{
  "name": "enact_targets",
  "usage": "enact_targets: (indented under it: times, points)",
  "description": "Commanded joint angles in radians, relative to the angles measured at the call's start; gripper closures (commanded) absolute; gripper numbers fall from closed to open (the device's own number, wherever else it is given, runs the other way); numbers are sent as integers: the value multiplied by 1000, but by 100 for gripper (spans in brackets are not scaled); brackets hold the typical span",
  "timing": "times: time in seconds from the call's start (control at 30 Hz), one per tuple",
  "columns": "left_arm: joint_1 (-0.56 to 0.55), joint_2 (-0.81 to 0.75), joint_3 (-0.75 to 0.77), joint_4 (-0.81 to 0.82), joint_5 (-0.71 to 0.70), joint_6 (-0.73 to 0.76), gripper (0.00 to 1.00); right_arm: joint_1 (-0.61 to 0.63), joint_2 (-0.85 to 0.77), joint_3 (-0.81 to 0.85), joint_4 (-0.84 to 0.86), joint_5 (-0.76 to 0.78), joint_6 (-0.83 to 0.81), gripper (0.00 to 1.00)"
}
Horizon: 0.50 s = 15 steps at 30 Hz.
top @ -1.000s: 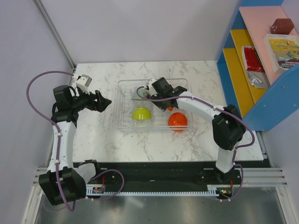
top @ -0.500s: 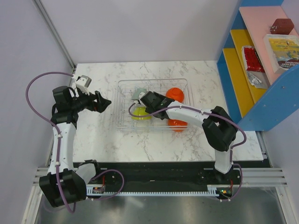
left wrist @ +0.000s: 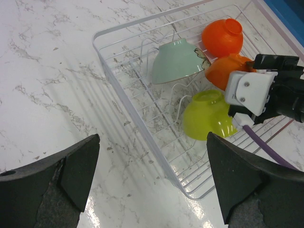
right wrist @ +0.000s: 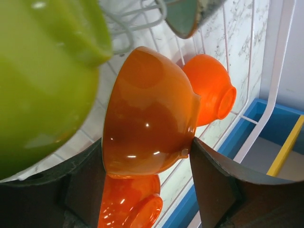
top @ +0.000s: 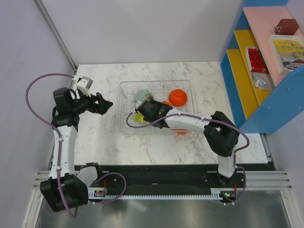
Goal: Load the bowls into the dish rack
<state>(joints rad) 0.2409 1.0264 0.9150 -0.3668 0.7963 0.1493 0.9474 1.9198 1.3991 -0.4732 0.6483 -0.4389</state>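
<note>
The clear dish rack point(top: 124, 86) sits mid-table. In it lie a mint bowl point(top: 141, 95), an orange bowl point(top: 178, 96) and a lime bowl point(top: 137, 118). My right gripper point(top: 151, 110) reaches into the rack's left half, open around another orange bowl point(right wrist: 147, 114) with a finger on each side of its rim. That bowl lies tilted beside the lime bowl point(right wrist: 42, 80). A third orange bowl point(top: 181, 129) peeks out under the right arm at the rack's front right. My left gripper point(left wrist: 153, 140) hangs open over bare marble left of the rack point(left wrist: 121, 95).
A blue shelf unit point(top: 266, 76) with packets stands along the table's right edge. The right forearm point(top: 190, 121) lies across the rack's right wall. Grey walls close in the back and left.
The right gripper has moved a little toward the rack's front left, now partly covering the lime bowl. The left arm has not moved.
</note>
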Motion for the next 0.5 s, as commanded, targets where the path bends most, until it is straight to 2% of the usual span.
enact_targets:
  times: [0.0,0.2,0.33,0.47]
  points:
    - [8,-20,-1,25,14,-5,0,30,45,-12,-54,-82,-21,26]
    - [8,-20,2,23,12,-7,0,30,30,-18,-62,-114,-15,9]
    - [8,-20,2,25,14,-8,0,28,22,-23,-53,-110,-15,3]
    - [8,-22,2,23,12,-8,0,27,10,-18,-54,-110,-23,2]
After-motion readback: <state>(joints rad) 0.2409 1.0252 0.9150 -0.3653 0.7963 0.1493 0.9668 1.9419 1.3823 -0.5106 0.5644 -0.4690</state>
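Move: The orange bowl is between the right hand's fingers, its middle roughly 2 cm ahead and 2 cm below the hand. The green bowl stands about 6 cm back and 8 cm to the left, the celadon bowl some 3 cm ahead and 9 cm left, a red-orange bowl 3 cm ahead and 6 cm right, all about 4 cm lower. From the idle left hand the held bowl is about 4 cm ahead, 28 cm right and 16 cm down. The orange bowl is let go in the rack beside the green one: the right fingers, already partly open around it, spread almost fully while the hand eases back about 2 cm and slightly left towards the green bowl, and sinks some 2.5 cm. The wrist tips a little farther down, and one finger ends close by the bowl's foot. ##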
